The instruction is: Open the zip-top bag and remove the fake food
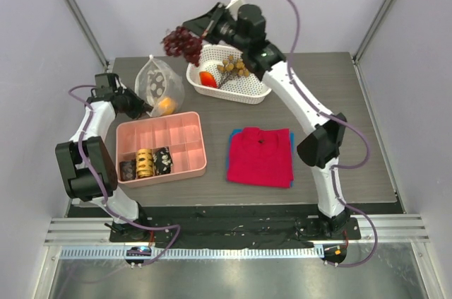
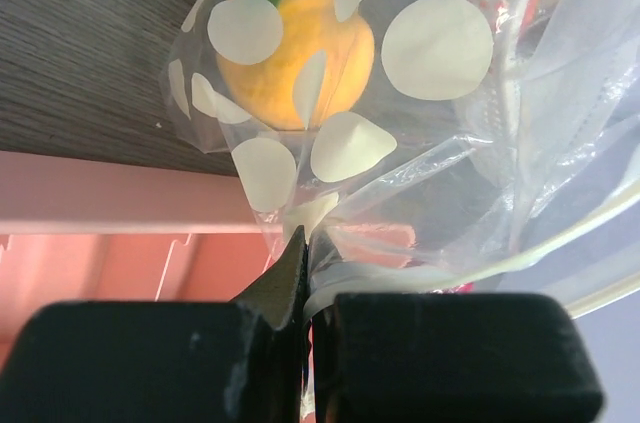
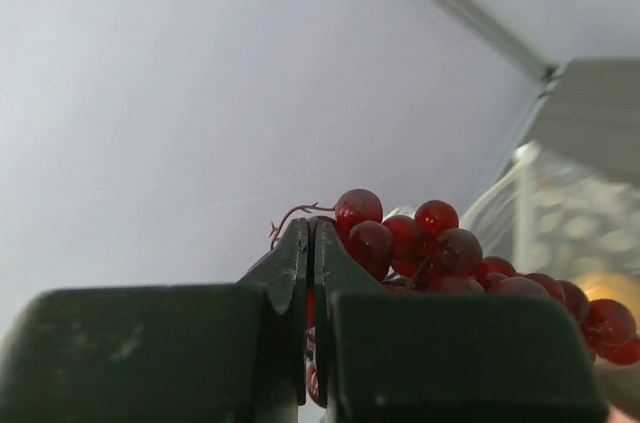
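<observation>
The clear zip-top bag (image 1: 159, 84) with whitish dots stands at the table's back left, an orange-yellow fruit (image 1: 165, 106) still inside. In the left wrist view the fruit (image 2: 295, 48) shows through the plastic (image 2: 440, 173). My left gripper (image 1: 138, 107) is shut on the bag's edge (image 2: 308, 243). My right gripper (image 1: 196, 25) is shut on a dark red grape cluster (image 1: 182, 43), held in the air above the bag and left of the white mesh basket (image 1: 253, 88); the cluster (image 3: 450, 258) hangs beside its fingertips (image 3: 311, 233). A tan-brown ball cluster (image 1: 232, 67) and a red piece (image 1: 207, 78) lie in the basket.
A pink compartment tray (image 1: 185, 133) with a yellow coil (image 1: 145, 162) and dark blocks (image 1: 163, 160) sits in front of the bag. A folded red cloth (image 1: 260, 157) on a blue one lies at centre right.
</observation>
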Controlling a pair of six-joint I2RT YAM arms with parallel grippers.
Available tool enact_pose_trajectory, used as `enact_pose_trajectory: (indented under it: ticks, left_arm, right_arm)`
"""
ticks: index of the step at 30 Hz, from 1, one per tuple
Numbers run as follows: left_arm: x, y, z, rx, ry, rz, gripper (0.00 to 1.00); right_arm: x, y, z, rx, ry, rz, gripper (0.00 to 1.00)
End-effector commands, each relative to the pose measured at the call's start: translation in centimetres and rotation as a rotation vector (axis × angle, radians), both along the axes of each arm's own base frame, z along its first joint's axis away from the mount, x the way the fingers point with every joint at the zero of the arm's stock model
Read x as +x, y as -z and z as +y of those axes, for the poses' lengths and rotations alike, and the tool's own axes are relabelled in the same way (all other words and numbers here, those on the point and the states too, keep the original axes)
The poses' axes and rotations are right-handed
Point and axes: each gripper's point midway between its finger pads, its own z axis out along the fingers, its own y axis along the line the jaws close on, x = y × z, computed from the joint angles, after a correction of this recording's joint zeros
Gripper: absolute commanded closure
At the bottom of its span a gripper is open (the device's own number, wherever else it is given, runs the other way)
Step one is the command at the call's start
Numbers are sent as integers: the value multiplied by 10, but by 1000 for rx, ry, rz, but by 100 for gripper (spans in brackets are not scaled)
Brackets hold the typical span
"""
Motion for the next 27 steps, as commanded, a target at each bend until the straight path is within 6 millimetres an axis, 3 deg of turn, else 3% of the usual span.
enact_pose_trajectory:
  ticks: [1,2,3,8,10,15,18,23,27]
  left_arm:
    - [0,-29,-5,-16,7,-71,100]
    - [-1,-31,-5,-16,10,-75,100]
    - [-2,-34,-6,-13,15,-84,98]
    - [-2,-47,-2,51,52,-141,67]
    - [0,-52,-1,73,80,-166,54]
    - [10,-51,3,115,136,-161,43]
    - [21,-56,5,123,162,-167,36]
    - [42,-67,15,169,156,-182,37]
    - [54,-53,19,175,177,-129,41]
  right_arm:
    - [37,-8,-80,-131,199,-92,99]
    - [50,16,-91,-198,242,-83,99]
    - [58,28,-100,-236,266,-82,99]
    - [99,99,-148,-425,376,-34,99]
    - [109,117,-163,-491,401,-29,99]
    - [136,166,-202,-637,453,0,99]
    - [143,181,-213,-667,461,17,99]
    - [150,204,-225,-750,478,28,99]
    - [152,212,-235,-815,503,26,99]
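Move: Holding the grapes high up, the right hand has the white basket's middle some 19 cm ahead, 14 cm to its right and about 40 cm below. In the basket, the red-orange fruit lies about 17 cm ahead and 6 cm right of that hand, the yellow sprig about 20 ahead and 13 right. The left hand pinches the rim of the zip-top bag, whose middle is roughly 13 cm ahead, 4 right and 4 below; the pink box's middle lies 9 back, 6 right and 10 below. Swinging right away from the bag, the right hand carries the still-pinched grapes about 22 cm right and 14 cm forward, soon dropping some 24 cm and slowing over the basket, wrist rolling its left side down about 45 degrees and turning clockwise. Meanwhile the left fingers open and let go of the bag's rim, that hand rising, then also going forward, about 5 cm each. ##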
